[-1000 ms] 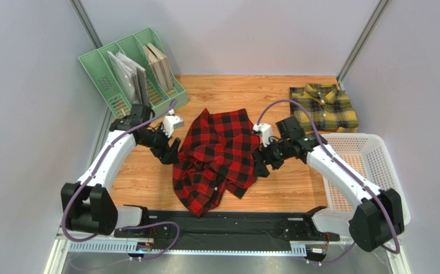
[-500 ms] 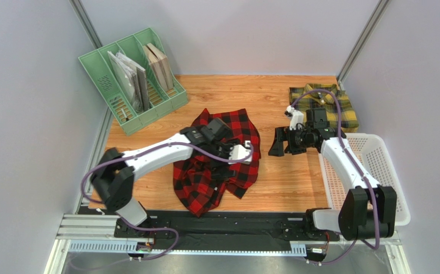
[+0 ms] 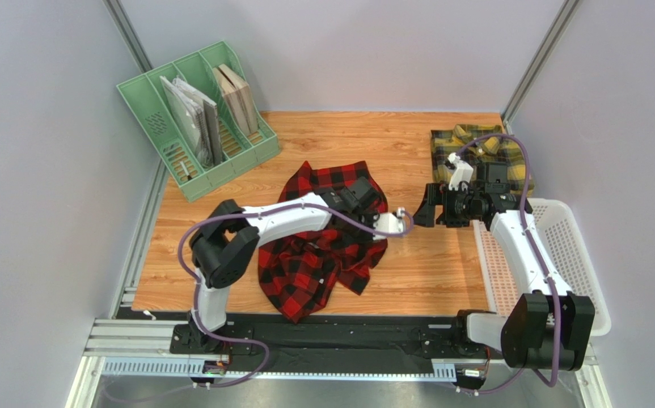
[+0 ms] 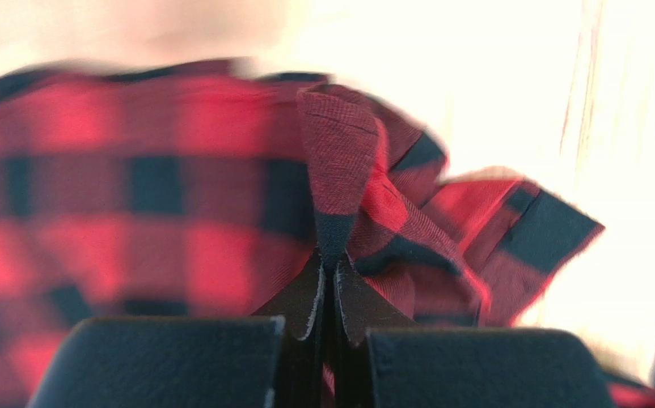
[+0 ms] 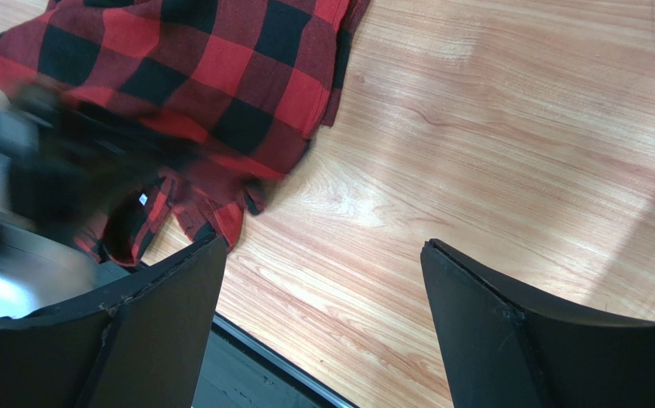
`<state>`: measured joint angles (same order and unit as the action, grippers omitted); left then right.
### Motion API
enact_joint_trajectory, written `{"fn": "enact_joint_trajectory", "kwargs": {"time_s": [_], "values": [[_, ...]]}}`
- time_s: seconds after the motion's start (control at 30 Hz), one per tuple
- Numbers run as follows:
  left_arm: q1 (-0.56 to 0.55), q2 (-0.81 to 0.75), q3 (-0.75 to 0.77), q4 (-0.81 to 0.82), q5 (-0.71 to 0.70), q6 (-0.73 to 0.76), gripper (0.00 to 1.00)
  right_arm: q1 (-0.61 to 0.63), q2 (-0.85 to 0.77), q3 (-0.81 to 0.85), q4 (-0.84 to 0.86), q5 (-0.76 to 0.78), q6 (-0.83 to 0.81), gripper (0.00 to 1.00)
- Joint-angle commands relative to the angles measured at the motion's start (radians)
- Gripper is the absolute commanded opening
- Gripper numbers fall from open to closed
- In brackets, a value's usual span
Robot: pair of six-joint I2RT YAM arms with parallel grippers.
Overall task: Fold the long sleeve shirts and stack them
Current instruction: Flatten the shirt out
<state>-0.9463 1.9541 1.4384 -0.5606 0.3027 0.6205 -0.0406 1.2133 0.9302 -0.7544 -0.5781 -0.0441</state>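
The red-and-black check shirt (image 3: 318, 251) lies crumpled in the middle of the wooden table (image 3: 407, 140). My left arm reaches across it from the left. The left gripper (image 3: 356, 204) is at the shirt's far right part, shut on a raised fold of the red cloth (image 4: 339, 161), which stands up between the pads (image 4: 309, 297). The yellow-and-green check shirt (image 3: 486, 151) lies folded at the back right, partly behind my right arm. My right gripper (image 3: 429, 206) hangs open over bare wood between the two shirts, with the red shirt's edge (image 5: 220, 68) to its left and nothing between its fingers (image 5: 177, 297).
A green file rack (image 3: 198, 110) with books stands at the back left. A white mesh basket (image 3: 552, 246) sits along the right edge, under my right arm. Grey walls close in the table on three sides, and a black rail (image 3: 331, 331) runs along the near edge.
My left arm swung right across the red shirt and its gripper went from open to shut on a fold. The right gripper drew back to the right, away from the shirt, still open.
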Motion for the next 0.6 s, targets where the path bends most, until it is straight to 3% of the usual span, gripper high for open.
{"fn": "enact_joint_trajectory", "kwargs": {"time_s": [0.0,0.13,0.27,0.4,0.57], "values": [[0.139,-0.269,0.065,0.019,0.078,-0.197,0.0,-0.001,-0.021,0.016,0.013,-0.038,0.01,0.9],[0.404,-0.578,-0.073,0.1,0.102,-0.425,0.0,0.002,-0.005,0.016,0.046,-0.072,0.018,0.89],[0.615,-0.782,-0.223,-0.045,0.028,-0.395,0.0,0.036,0.023,0.002,0.078,-0.1,0.009,0.89],[0.768,-0.917,-0.412,-0.241,-0.072,-0.233,0.0,0.252,0.09,-0.024,0.144,-0.046,-0.013,0.88],[0.876,-0.972,-0.55,-0.318,-0.164,-0.203,0.0,0.546,0.25,-0.002,0.217,0.15,-0.051,0.9]]}}
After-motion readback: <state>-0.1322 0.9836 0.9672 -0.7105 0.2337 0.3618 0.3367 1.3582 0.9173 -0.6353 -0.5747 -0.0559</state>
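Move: The left hand, shut on the red shirt's right edge, is taking it to the bare table about 32 cm left and 3 cm ahead, just below. The shirt's middle lies some 13 cm left and 3 cm back; the green rack's middle is about 40 cm left and 23 cm ahead. From the right hand, the shirt's near right cuff is roughly 15 cm left, 15 cm back and 11 cm below, the shirt's middle about 23 cm left and 6 cm back. Up and leftward in a fast arc, the left hand keeps its pinch and swings the shirt's edge over the rest of the shirt, rising about 26 cm before sinking roughly 12 cm towards the left side near the rack, and turning counter-clockwise. It strays forward, then partly back. The open right hand starts late, moving left, down and slightly back towards the shirt. ##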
